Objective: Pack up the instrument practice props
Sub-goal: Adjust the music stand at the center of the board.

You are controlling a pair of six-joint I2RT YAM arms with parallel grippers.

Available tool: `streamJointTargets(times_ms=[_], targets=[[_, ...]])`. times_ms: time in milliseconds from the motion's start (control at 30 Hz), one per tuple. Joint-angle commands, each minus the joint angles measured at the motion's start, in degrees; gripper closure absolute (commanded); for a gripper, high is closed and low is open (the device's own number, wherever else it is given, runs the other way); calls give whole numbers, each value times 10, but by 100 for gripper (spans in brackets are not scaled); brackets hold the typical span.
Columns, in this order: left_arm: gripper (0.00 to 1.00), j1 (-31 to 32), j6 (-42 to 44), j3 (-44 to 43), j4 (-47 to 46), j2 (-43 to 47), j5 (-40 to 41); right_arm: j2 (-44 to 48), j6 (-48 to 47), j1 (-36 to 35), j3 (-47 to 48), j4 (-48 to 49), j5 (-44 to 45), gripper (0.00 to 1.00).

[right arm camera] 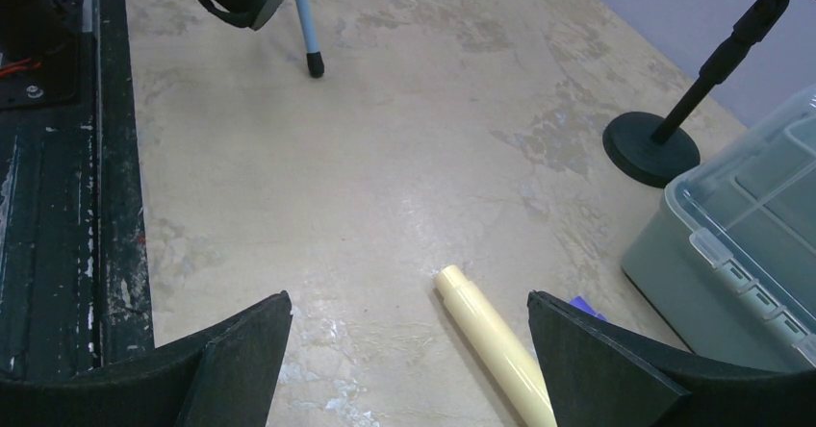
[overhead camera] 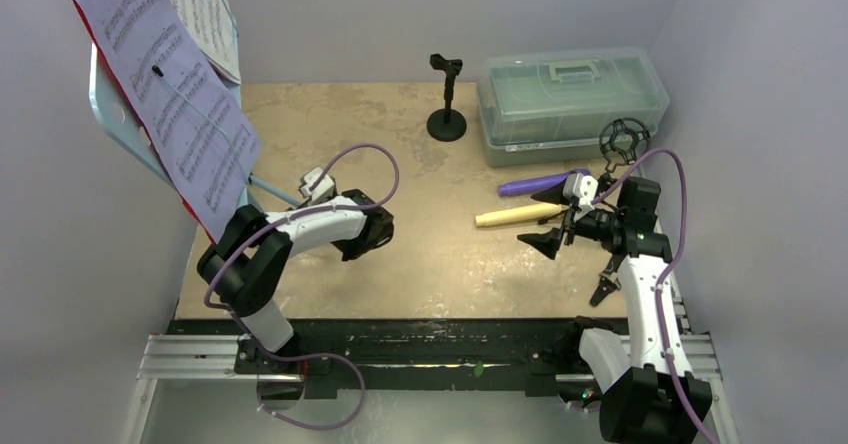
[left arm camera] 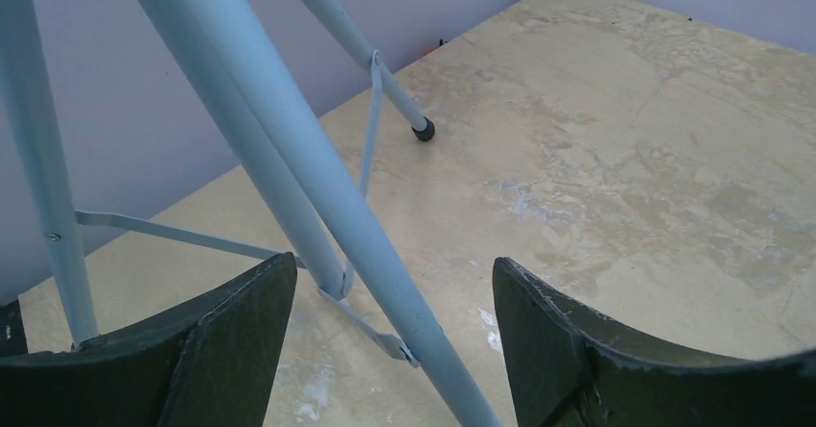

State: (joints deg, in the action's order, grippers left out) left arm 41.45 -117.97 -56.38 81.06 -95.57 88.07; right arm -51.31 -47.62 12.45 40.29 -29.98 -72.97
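The light-blue music rest (overhead camera: 120, 114) stands at the far left on tripod legs (left arm camera: 289, 129). It carries printed sheet music (overhead camera: 170, 94), with a red folder (overhead camera: 95, 59) edge behind the pages. My left gripper (left arm camera: 395, 268) is open low among the legs. One leg (left arm camera: 385, 254) runs between its jaws without touching them. My right gripper (overhead camera: 548, 222) is open well above the table, over the cream microphone (right arm camera: 491, 336). The purple microphone (overhead camera: 540, 183) lies just beyond it. One black mic holder (overhead camera: 447, 99) stands upright at the back; another (overhead camera: 624, 139) sits beside the box.
A translucent grey-green box (overhead camera: 570, 99) with a handle is closed at the back right. A black mic tripod leg stands by the right arm. Walls close in on the left, back and right. A black rail (overhead camera: 420, 344) runs along the near edge.
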Motion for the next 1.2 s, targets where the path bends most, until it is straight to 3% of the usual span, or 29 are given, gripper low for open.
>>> streamJointTargets(times_ms=[0, 267, 500, 600, 1167], targets=[[29, -15, -117, -7, 12, -5, 102, 1, -8, 2, 20, -6, -9, 4], [54, -26, -182, 15, 13, -28, 137, -1, -9, 2, 20, -7, -9, 4], [82, -25, -208, 34, 13, -20, 156, -4, -9, 2, 20, -7, -9, 4], [100, -22, -211, 37, 13, -17, 157, -5, -9, 2, 20, -6, -8, 4], [100, 52, -274, 73, 14, 5, 159, -7, -9, 2, 19, -7, -9, 4]])
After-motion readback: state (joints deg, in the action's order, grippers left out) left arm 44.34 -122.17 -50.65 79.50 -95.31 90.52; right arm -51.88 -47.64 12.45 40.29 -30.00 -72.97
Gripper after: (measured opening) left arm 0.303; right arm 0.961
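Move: The music stand's right-hand leg crosses the gap between the left hand's open fingers, its gripping spot about 1 cm to the left and 1 cm lower, with no distance ahead. The stand's centre post is some 3 cm ahead and 8 cm left at the same height; the near leg's middle lies roughly 8 cm back, 10 cm left and 3 cm lower. From the right hand that gripping spot is about 49 cm left, 5 cm ahead and 6 cm down. With its fingers pointing forward and left at the stand, the left hand eases about 1 cm left and 1 cm down onto the slanting right-hand leg while the fingers close from well open and pinch the tube from both sides. Keeping that hold, the hand stays nearly still for a moment, then draws the leg right and back by roughly 1.5 cm each way, turning some 5 degrees clockwise. ##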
